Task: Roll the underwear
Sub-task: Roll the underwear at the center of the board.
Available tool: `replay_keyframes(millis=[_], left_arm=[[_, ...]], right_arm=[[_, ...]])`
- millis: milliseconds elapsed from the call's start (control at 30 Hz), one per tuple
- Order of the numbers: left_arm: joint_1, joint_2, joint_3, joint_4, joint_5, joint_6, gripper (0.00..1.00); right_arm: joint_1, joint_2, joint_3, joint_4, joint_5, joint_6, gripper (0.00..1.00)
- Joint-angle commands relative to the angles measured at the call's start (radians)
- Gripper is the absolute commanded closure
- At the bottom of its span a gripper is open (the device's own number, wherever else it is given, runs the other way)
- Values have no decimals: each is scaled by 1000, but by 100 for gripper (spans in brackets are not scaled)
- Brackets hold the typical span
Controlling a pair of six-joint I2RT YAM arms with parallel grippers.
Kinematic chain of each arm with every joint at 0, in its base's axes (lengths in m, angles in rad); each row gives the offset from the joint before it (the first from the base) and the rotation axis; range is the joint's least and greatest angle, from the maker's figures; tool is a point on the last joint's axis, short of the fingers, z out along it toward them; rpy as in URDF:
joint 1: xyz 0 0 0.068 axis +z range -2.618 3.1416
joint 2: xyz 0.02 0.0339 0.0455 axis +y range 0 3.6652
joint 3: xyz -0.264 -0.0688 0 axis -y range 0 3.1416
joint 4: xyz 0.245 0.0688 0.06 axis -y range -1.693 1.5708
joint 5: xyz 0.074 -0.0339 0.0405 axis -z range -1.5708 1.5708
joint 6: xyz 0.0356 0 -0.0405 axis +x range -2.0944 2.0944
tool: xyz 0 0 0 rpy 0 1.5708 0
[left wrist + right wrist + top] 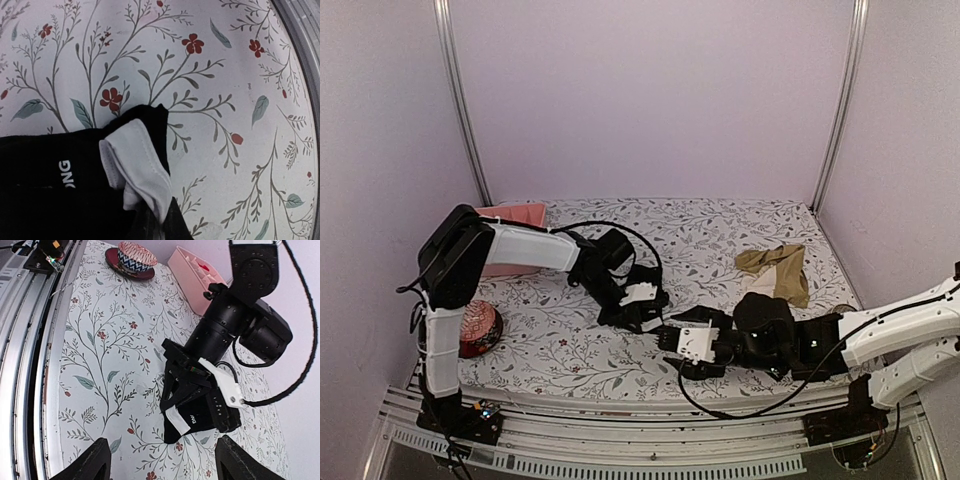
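Observation:
The black underwear (196,421), with white trim and white letters on its waistband, lies bunched on the floral cloth near the table's middle. My left gripper (176,390) is shut on it from above. The left wrist view shows the folded white trim (137,162) running down into the shut jaws (153,230). My right gripper (672,352) hovers just right of it, near the front edge. It is open, and its two fingertips (82,462) stand wide apart with nothing between them. The tan underwear (776,268) lies crumpled at the back right, with neither gripper near it.
A pink box (515,216) stands at the back left. A red patterned bowl (478,328) sits by the left arm's base. The metal rail of the table's front edge (30,365) runs close beside my right gripper.

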Motion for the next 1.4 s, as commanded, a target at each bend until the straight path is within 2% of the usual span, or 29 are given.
replay_keyframes(millis=[0, 233, 433, 833, 1133, 1300, 1367], left_arm=[[19, 72, 33, -201, 102, -13, 100], [33, 108, 69, -260, 162, 8, 100], [36, 106, 79, -283, 188, 17, 100], [37, 114, 80, -284, 190, 24, 100], [37, 111, 72, -283, 186, 33, 100], [38, 103, 58, -289, 183, 53, 100], [37, 97, 54, -289, 174, 58, 100]], right_arm=[[8, 164, 97, 34, 43, -101, 30], [4, 434, 218, 48, 122, -200, 39], [-29, 569, 283, 48, 157, -248, 45], [-58, 708, 324, 49, 183, -265, 54], [-64, 771, 349, 35, 217, -261, 73], [-82, 767, 362, -10, 185, -221, 79], [-86, 768, 370, -27, 172, -210, 89]])
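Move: From the right hand, open and empty, the underwear's white band lies about 11 cm ahead, 5 cm left and 15 cm below; the black body lies some 6 cm farther out beyond that band, and the beige cloth roughly 27 cm ahead and 25 cm to the right. The left hand still pinches the band, whose free part is about 2 cm to its right and 1 cm below, with the body some 6 cm ahead. The right fingers come to pinch the white band right beside the left fingertips: the hand sinks about 14 cm while reaching forward and left, its leftward-pointing fingers dipping some 25 degrees as they close from wide open to nearly shut. The left hand keeps its pinch and draws the band back 3 to 4 cm, twisting on in its roll, then holds still for the other to join. ##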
